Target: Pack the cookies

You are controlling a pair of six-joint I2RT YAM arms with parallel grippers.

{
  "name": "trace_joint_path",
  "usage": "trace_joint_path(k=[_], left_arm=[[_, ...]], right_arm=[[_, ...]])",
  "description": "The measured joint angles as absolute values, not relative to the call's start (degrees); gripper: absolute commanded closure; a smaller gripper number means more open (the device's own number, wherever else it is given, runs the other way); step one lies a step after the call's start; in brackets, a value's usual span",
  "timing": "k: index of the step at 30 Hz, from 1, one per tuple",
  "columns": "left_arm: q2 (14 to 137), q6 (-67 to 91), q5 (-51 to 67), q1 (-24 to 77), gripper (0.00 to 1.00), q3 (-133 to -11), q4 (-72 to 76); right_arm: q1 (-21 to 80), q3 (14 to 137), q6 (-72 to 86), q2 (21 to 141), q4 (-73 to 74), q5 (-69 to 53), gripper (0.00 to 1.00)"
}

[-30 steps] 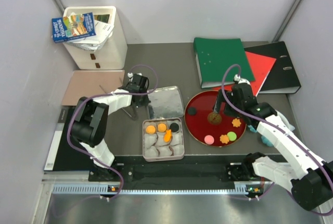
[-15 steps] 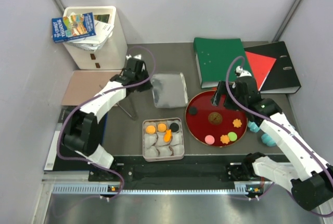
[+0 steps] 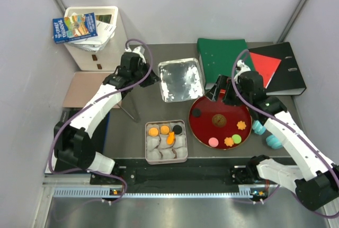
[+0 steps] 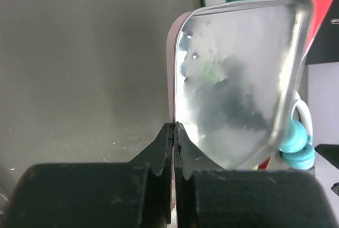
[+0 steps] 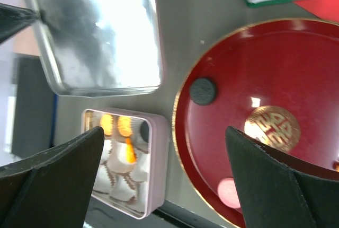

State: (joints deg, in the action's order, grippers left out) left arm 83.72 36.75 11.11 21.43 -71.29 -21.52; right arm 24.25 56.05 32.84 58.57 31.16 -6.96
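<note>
Six cookies lie on the red plate [image 3: 241, 112]: a black round [image 3: 196, 113], a larger brown one [image 3: 218, 120], an orange flower [image 3: 241, 125], a pink one [image 3: 213, 142], another orange one [image 3: 228, 141] and a green one [image 3: 236, 138]. The pink tin [image 3: 183, 154] holds white paper cups, three orange cookies [image 3: 153, 131] and a black one [image 3: 177, 129]. My left gripper [image 4: 174, 127] is shut on the edge of the shiny tin lid [image 4: 238, 79], held tilted above the table [image 3: 181, 79]. My right gripper [image 5: 164, 131] hangs open over the plate's far left rim, holding nothing.
Turquoise headphones [image 3: 267, 135] lie right of the plate. A green binder [image 3: 225, 61], a red folder [image 3: 267, 66] and a black binder [image 3: 290, 71] sit at the back right. At the back left stand a white bin [image 3: 100, 45] with books and a brown pad [image 3: 90, 87].
My left gripper has lifted the lid off the table and carried it back and to the right, tilting it. My right gripper has drawn back from the plate's middle toward its far rim.
</note>
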Motion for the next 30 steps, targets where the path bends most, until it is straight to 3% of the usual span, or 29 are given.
trace_joint_path(k=[18,21,24,25,27,28,30], left_arm=[[76.9,40.9,20.2,21.4,1.00,-67.9,-19.7],[75.7,41.3,21.1,21.4,1.00,-67.1,-19.5],[74.9,41.3,21.6,21.4,1.00,-66.3,-19.3],[74.7,41.4,21.6,21.4,1.00,-66.1,-19.3],[74.5,41.5,21.7,21.4,1.00,-65.6,-19.2],[74.5,41.5,21.7,21.4,1.00,-65.4,-19.2],[74.4,41.7,21.6,21.4,0.97,-65.0,-19.2]], right_arm=[[21.7,62.0,35.2,70.8,18.5,-13.9,0.05],[21.6,62.8,35.3,73.4,16.9,-15.1,0.15],[21.3,62.8,36.0,74.9,14.8,-17.7,0.36],[21.3,62.8,36.0,75.1,14.2,-18.6,0.49],[21.2,62.8,36.8,75.3,12.7,-21.1,0.60],[21.2,62.8,36.6,75.3,12.1,-21.9,0.72],[21.2,62.7,37.3,75.2,10.6,-23.8,0.83]])
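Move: My left hand still pinches the metal lid by its left rim. The open cookie box lies about 20 cm back from it, 2 cm to its right and 20 cm down. The lid's free right rim is roughly 6 cm ahead of my open right hand, 6 cm to its left and a touch lower. From that hand the red tray is about 3 cm back, 7 cm right and 20 cm down, and the cookie box 13 cm back, 20 cm left and 20 cm down. I bring my right hand forward some 7 cm and left 6 cm, first rising, then dipping and rising again, to the lid's free right rim, where my wide-open fingers straddle it and close about two thirds of the way. Meanwhile my left hand keeps its pinch and draws the lid back about 5 cm and up 3 cm, rolling it some 10 degrees so its right side lifts. ##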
